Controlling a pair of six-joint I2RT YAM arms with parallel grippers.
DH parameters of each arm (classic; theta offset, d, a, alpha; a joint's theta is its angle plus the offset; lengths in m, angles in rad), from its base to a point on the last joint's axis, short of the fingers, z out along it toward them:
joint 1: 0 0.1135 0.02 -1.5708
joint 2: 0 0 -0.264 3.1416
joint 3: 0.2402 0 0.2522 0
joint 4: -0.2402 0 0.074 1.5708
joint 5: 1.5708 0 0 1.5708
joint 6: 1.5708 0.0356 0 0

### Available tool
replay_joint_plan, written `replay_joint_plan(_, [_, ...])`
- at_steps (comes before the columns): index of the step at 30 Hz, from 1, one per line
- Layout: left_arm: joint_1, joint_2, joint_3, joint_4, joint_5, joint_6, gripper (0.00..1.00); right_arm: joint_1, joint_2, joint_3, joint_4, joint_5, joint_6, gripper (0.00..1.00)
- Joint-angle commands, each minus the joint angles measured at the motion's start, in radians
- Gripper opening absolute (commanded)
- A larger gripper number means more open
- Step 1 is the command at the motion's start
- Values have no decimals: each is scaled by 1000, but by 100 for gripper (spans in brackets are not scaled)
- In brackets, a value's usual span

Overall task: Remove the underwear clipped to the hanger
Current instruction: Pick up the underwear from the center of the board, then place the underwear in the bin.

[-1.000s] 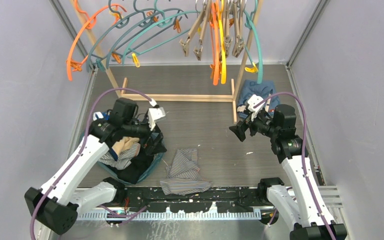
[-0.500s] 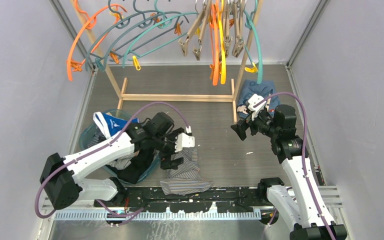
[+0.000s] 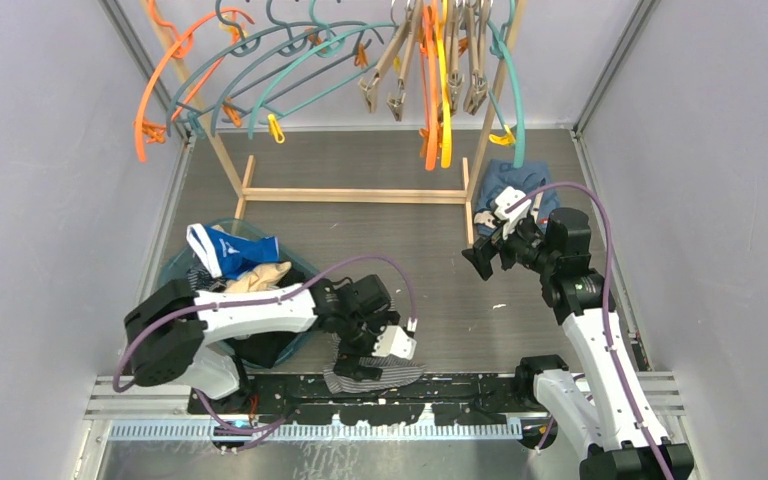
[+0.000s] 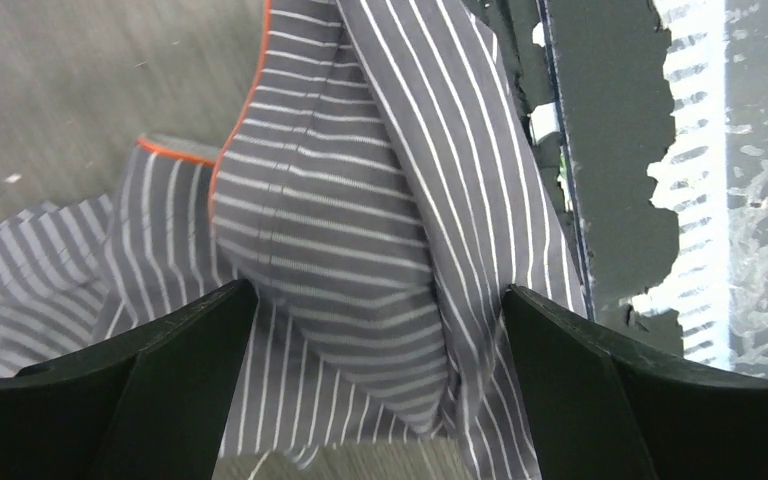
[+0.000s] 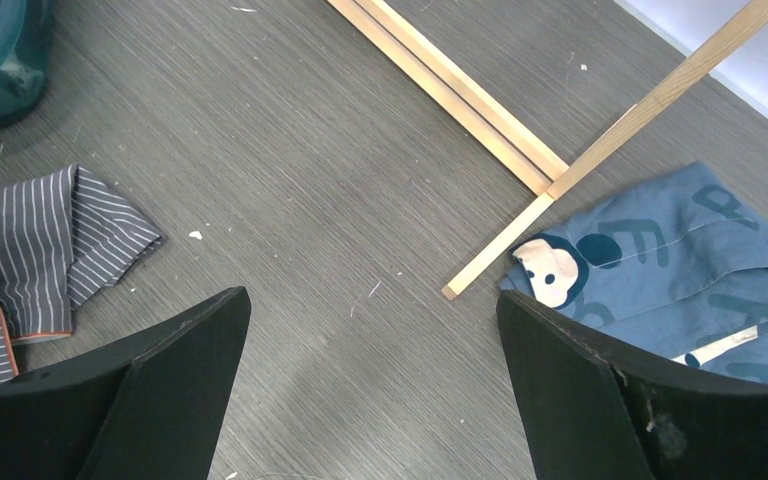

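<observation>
Grey white-pinstriped underwear lies crumpled on the table by the near edge; its orange-trimmed hem shows in the left wrist view. My left gripper hangs low right over it, open, with a fold of the cloth between the fingers but not pinched. My right gripper hovers open over bare table, with the same striped underwear off to its left. More underwear, bright blue and beige, sits in the teal basket. The hangers on the rack carry no clothes.
The wooden rack base crosses the back of the table. A blue cartoon-face garment lies by its right leg. The black base rail runs just past the striped cloth. Grey walls close in both sides.
My left arm has swung from above the basket to the right and toward the near edge, ending low over the striped underwear. The right arm has hardly moved.
</observation>
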Motion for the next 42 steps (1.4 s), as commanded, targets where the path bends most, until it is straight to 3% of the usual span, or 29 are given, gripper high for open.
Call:
replay_joint_plan(1, [-47,68,-5,79,-38,30,99,-5,7,5,45,10,-13,100])
replay_joint_plan(3, [-57,94,7,68,-59,30,92,-5,5,3,44,12,-15,100])
replay_joint_plan(5, [-57,98,22,47,-72,30,72,-5,5,1,47,10,-16,100])
replay_joint_plan(11, [-54,23,60,-23,-127,51,34,-5,13,2,44,7,-18,100])
replay_joint_plan(15, [-12,-50,96,-80,-163,66,3,-5,16,1,45,8,-20,100])
replay_joint_plan(23, [333,-278,272,-226,-49,23,0,-5,21,-2,44,15,-29,100])
replay_joint_plan(27, [486,-414,303,-277,-59,25,0,-4,28,-1,42,19,-34,100])
replay_joint_plan(36, [503,-567,390,-535,-522,104,0,-5,28,0,40,22,-37,100])
replay_joint_plan(42, [506,-625,301,-602,-654,105,0,-5,31,2,38,14,-36,100])
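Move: The striped underwear lies bunched on the board right under the left hand's wide-open fingers, its middle about 3 cm below, 2 cm to the right and level fore-and-aft. The laundry basket's middle is some 22 cm to the left and 11 cm ahead, with the beige underwear in it roughly 20 cm left and 14 cm ahead. From the right hand, the striped underwear lies about 20 cm to the left, 19 cm back and 20 cm below. The left hand sinks the last 2 to 3 cm onto the striped underwear and shuts its fingers from wide open, pinching a fold of the cloth while staying almost in place over it. It then lifts the cloth off the board, sweeping up and forward first and then left over the basket, ending about 20 cm higher, 19 cm left and 12 cm ahead of where it began, while the wrist swings counter-clockwise some 40 degrees and tips the fingers out forward. ##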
